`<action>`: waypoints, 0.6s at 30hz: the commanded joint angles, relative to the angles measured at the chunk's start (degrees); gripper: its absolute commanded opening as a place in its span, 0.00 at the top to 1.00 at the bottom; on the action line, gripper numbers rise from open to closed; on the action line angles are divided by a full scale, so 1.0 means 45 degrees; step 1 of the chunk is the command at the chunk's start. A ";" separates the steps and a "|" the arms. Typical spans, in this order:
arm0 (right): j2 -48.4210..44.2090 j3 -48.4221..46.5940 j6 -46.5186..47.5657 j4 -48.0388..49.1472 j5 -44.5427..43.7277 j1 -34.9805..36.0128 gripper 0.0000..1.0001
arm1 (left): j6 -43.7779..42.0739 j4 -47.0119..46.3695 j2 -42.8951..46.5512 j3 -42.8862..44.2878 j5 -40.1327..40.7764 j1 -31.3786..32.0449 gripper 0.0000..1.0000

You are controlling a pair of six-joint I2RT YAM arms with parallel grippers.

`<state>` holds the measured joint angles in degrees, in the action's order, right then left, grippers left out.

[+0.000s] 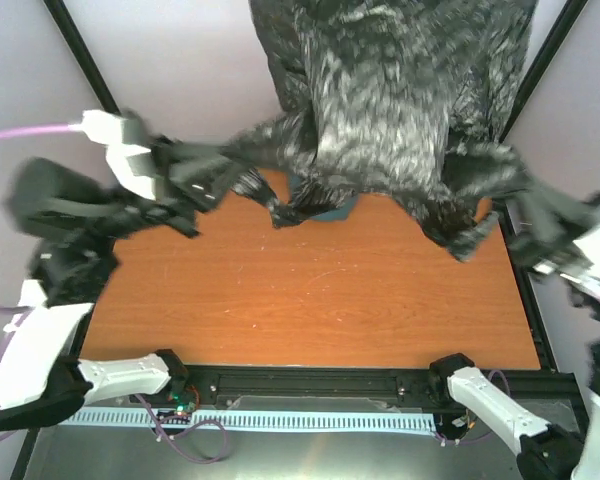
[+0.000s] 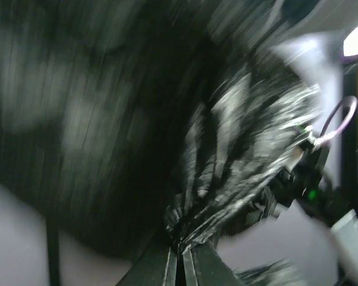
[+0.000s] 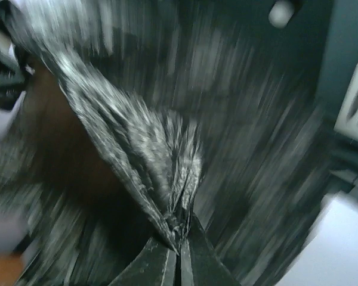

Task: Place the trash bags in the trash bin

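Observation:
A large, wrinkly black trash bag (image 1: 380,90) hangs high above the far side of the table, stretched between both arms. My left gripper (image 1: 238,178) is shut on a bunched edge of it at the left. My right gripper (image 1: 492,180) is shut on another bunched edge at the right. In the left wrist view the film (image 2: 238,149) gathers into my closed left gripper (image 2: 180,247). The right wrist view shows the same: the bag (image 3: 143,149) is pinched in my right gripper (image 3: 180,241). Only a teal sliver of the trash bin (image 1: 332,210) shows under the hanging bag at the table's far edge.
The orange table top (image 1: 310,290) lies below the bag. Black frame posts (image 1: 80,50) rise at the back left and back right. A black rail (image 1: 310,380) with both arm bases runs along the near edge. Both wrist views are motion-blurred.

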<state>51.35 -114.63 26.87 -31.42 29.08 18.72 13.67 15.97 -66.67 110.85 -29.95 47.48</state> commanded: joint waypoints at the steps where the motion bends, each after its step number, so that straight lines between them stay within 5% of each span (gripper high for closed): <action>1: 0.0113 0.8326 0.2276 0.0496 -0.1599 -0.0040 0.97 | -0.1458 -0.0292 0.0163 -0.7311 0.1629 0.0088 0.99; 4: -0.0068 1.0874 0.3114 -0.0881 -0.2537 -0.0039 0.97 | -0.1337 -0.0411 0.1462 -1.0590 0.2249 0.0334 0.99; 10: -0.3217 1.0935 0.7737 -1.0214 0.5256 -0.0020 0.97 | 0.1709 -0.0847 0.5085 -1.3346 -0.0045 0.3720 0.99; 14: -0.3639 0.9751 0.7679 -1.2140 0.6974 -0.0025 0.97 | 0.2163 -0.0181 0.5073 -1.2914 0.0041 0.5056 0.99; 18: -0.3676 0.9278 0.6911 -1.1749 0.7146 -0.0019 0.97 | 0.1816 0.0614 0.3982 -1.1948 0.0416 0.5284 0.99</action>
<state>31.92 -73.69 57.63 -77.97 55.00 18.48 20.27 16.56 -43.44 54.26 -28.67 70.00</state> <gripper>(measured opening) 0.031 0.010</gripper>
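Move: Both shut grippers still hold the trash bag by its gathered mouth, roughly 27 cm apart and high above the table. The bag's body is flung up ahead, its middle about 18 cm forward and 13 cm right of the left hand, 14 cm left of the right hand, a little above both. The trash bin stands far below, some 43 cm ahead and 11 cm right of the left hand, 46 cm ahead and 16 cm left of the right. Keep both grippers shut on the bag and whip it down together, fast: drop some 40 cm while swinging forward, the right hand about twice as far as the left, and drawing the hands slightly together. Tip the fingertips down as you go, then pull both hands back towards the base and up about 10 cm. ##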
